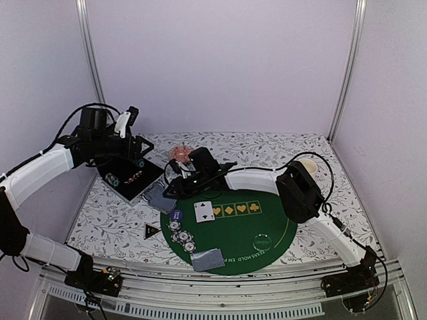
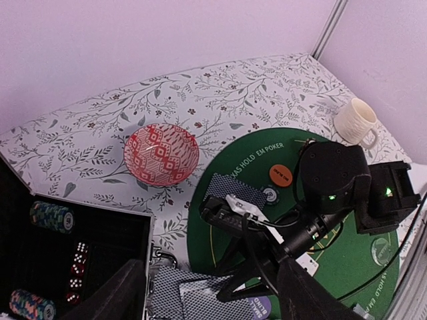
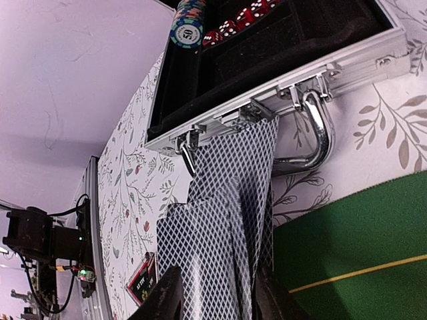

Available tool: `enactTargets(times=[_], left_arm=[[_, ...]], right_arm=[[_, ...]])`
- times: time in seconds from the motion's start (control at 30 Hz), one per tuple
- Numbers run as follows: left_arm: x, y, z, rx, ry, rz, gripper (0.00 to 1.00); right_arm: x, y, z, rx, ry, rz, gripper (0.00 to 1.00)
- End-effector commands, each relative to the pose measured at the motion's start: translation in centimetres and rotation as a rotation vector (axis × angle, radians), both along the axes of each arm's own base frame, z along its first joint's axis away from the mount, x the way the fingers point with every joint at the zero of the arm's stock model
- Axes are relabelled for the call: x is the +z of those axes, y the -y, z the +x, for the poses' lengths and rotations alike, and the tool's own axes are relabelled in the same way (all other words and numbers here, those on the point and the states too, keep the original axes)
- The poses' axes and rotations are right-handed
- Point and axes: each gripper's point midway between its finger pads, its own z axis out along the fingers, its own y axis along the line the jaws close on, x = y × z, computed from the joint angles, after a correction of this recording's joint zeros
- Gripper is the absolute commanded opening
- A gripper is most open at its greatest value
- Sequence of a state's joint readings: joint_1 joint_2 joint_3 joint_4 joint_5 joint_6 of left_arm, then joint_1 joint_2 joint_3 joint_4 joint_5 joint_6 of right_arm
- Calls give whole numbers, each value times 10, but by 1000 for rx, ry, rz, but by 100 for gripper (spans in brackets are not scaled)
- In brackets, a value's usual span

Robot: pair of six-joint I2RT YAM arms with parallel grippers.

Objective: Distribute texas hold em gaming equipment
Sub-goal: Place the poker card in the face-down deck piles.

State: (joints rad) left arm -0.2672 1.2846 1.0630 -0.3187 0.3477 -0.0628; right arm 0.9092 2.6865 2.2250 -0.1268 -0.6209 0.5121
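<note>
A loose pile of grey-blue-backed playing cards [image 1: 159, 197] [image 2: 193, 297] [image 3: 227, 220] lies by the handle of the open black case [image 1: 130, 177] [image 3: 267, 60]. My right gripper [image 1: 171, 189] [image 3: 217, 287] is low over the pile. Its fingers are apart, one on each side of the cards, so it is open. My left gripper [image 1: 141, 155] [image 2: 210, 267] hangs high above the case, open and empty. The case holds chip stacks [image 2: 51, 215] [image 3: 188, 27] and red dice [image 2: 79, 257]. On the green mat [image 1: 233, 233] lie poker chips [image 1: 181, 235], a face-up card [image 1: 204, 211], face-down cards [image 1: 208, 259] and an orange button [image 2: 281, 175].
A pink patterned bowl [image 1: 180, 155] [image 2: 161, 155] stands behind the mat and a cream mug [image 1: 307, 165] [image 2: 355, 121] at its far right. A triangular marker [image 1: 151, 231] [image 3: 143, 283] lies left of the mat. The right arm stretches across the mat.
</note>
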Motion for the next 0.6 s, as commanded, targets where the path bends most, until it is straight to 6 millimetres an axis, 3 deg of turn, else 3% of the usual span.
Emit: enactTargets(times=[0.0, 0.23, 0.57], left_arm=[[3, -5, -5, -27, 31, 46, 70], [6, -4, -9, -96, 129, 116, 79], [-21, 29, -33, -385, 276, 262, 98]], right_arm=[[36, -2, 6, -12, 86, 17, 45], [80, 2, 7, -3, 183, 45, 61], [131, 25, 5, 15, 248, 86, 72]])
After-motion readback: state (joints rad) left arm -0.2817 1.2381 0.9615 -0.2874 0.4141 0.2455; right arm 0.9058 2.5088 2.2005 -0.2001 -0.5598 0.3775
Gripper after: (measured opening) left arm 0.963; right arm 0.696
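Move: The face-down deck pile is just under the right hand, about 4 cm below, 2 cm back and 2 cm to the left, with the last card still leaning up between the fingers. The case handle sits about 8 cm left, level with the hand. The small blind button is about 8 cm back and 3 cm right. From the left hand, high over the case, the pile is about 7 cm right, 3 cm back and 23 cm below. The leaning card is let go over the deck pile: the right fingers, already parting, keep opening to well over half while the hand stays almost in place, then the hand lifts away about 9 cm, nearly straight up, with a slight roll. The left hand eases back and down some 3 cm over the case, turning clockwise and opening nearly fully. ##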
